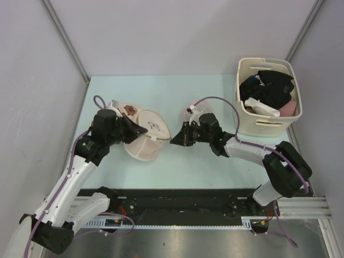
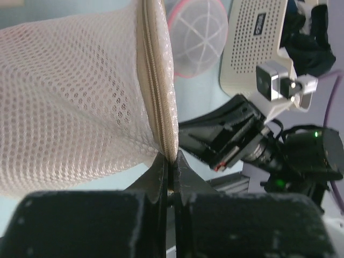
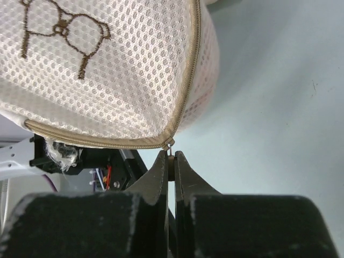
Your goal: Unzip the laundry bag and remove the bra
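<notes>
The laundry bag (image 1: 145,137), a pale mesh drum with a small dark bow mark on its round end, sits left of centre between both grippers. My left gripper (image 1: 130,130) is shut on the bag's zipper seam (image 2: 156,80), its tips (image 2: 171,161) pinching the edge. My right gripper (image 1: 173,141) is at the bag's right side. In the right wrist view it (image 3: 171,158) is shut on the small metal zipper pull (image 3: 170,146) at the corner of the mesh bag (image 3: 107,70). The zipper looks closed along the visible stretch. The bra is hidden.
A cream slotted basket (image 1: 266,128) with black and white clothes stands at the back right. A beige dome with a brown patch (image 1: 122,107) lies behind the left gripper. A flat pink disc with white spokes (image 2: 196,35) lies beyond the bag. Grey walls enclose the table.
</notes>
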Controlling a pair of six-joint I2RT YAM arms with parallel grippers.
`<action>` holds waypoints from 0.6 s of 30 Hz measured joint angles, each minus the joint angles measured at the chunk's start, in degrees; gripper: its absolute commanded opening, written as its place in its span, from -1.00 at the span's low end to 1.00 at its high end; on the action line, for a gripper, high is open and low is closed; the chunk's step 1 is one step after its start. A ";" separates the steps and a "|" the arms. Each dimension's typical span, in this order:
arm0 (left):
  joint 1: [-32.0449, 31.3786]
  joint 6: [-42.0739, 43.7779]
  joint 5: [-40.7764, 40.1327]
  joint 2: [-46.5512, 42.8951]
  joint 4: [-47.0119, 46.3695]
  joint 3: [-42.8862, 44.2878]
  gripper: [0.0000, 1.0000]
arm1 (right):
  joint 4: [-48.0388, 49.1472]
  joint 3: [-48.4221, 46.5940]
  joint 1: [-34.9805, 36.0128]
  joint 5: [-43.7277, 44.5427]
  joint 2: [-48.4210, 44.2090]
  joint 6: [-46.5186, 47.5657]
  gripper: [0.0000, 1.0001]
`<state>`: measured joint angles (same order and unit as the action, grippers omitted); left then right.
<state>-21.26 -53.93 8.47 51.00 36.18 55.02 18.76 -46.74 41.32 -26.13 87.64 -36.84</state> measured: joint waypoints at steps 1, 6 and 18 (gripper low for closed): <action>0.00 0.17 0.76 0.00 0.04 0.02 -0.99 | 0.37 0.39 -0.70 -0.83 0.00 0.24 -1.00; 0.04 1.55 3.13 0.66 0.28 0.20 -0.99 | 0.28 1.73 -0.17 -1.20 -1.46 1.53 -1.00; 0.28 8.76 7.26 13.00 -4.76 3.26 1.00 | -10.78 4.00 15.93 25.99 -15.30 -4.11 -1.00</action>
<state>-20.97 -45.17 15.73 64.01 31.42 58.28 7.99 -42.74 57.25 -0.14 72.34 -40.95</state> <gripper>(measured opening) 0.988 0.024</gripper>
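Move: The laundry bag hangs stretched between my hands: my left fingers pinch its zipped rim, and my right fingers hold the zip pull, with the slider only about 1 cm left of them. From my left hand, the lid's middle is some 3 cm ahead, 3 cm right and 3 cm lower; the bag's body is about 4 cm back, 1 cm left and 9 cm down. The pink mesh bag lies roughly 10 cm ahead, 20 cm right and 16 cm below that hand. I keep the zip pull pinched in my right hand and draw it back about 6 cm towards my base, lifting it some 3 cm and turning the wrist slightly clockwise. My left hand keeps its pinch at first, then opens wide and lets go of the rim while moving about 3 cm forward, 3 cm right and a little down, turning some 10 degrees clockwise. ##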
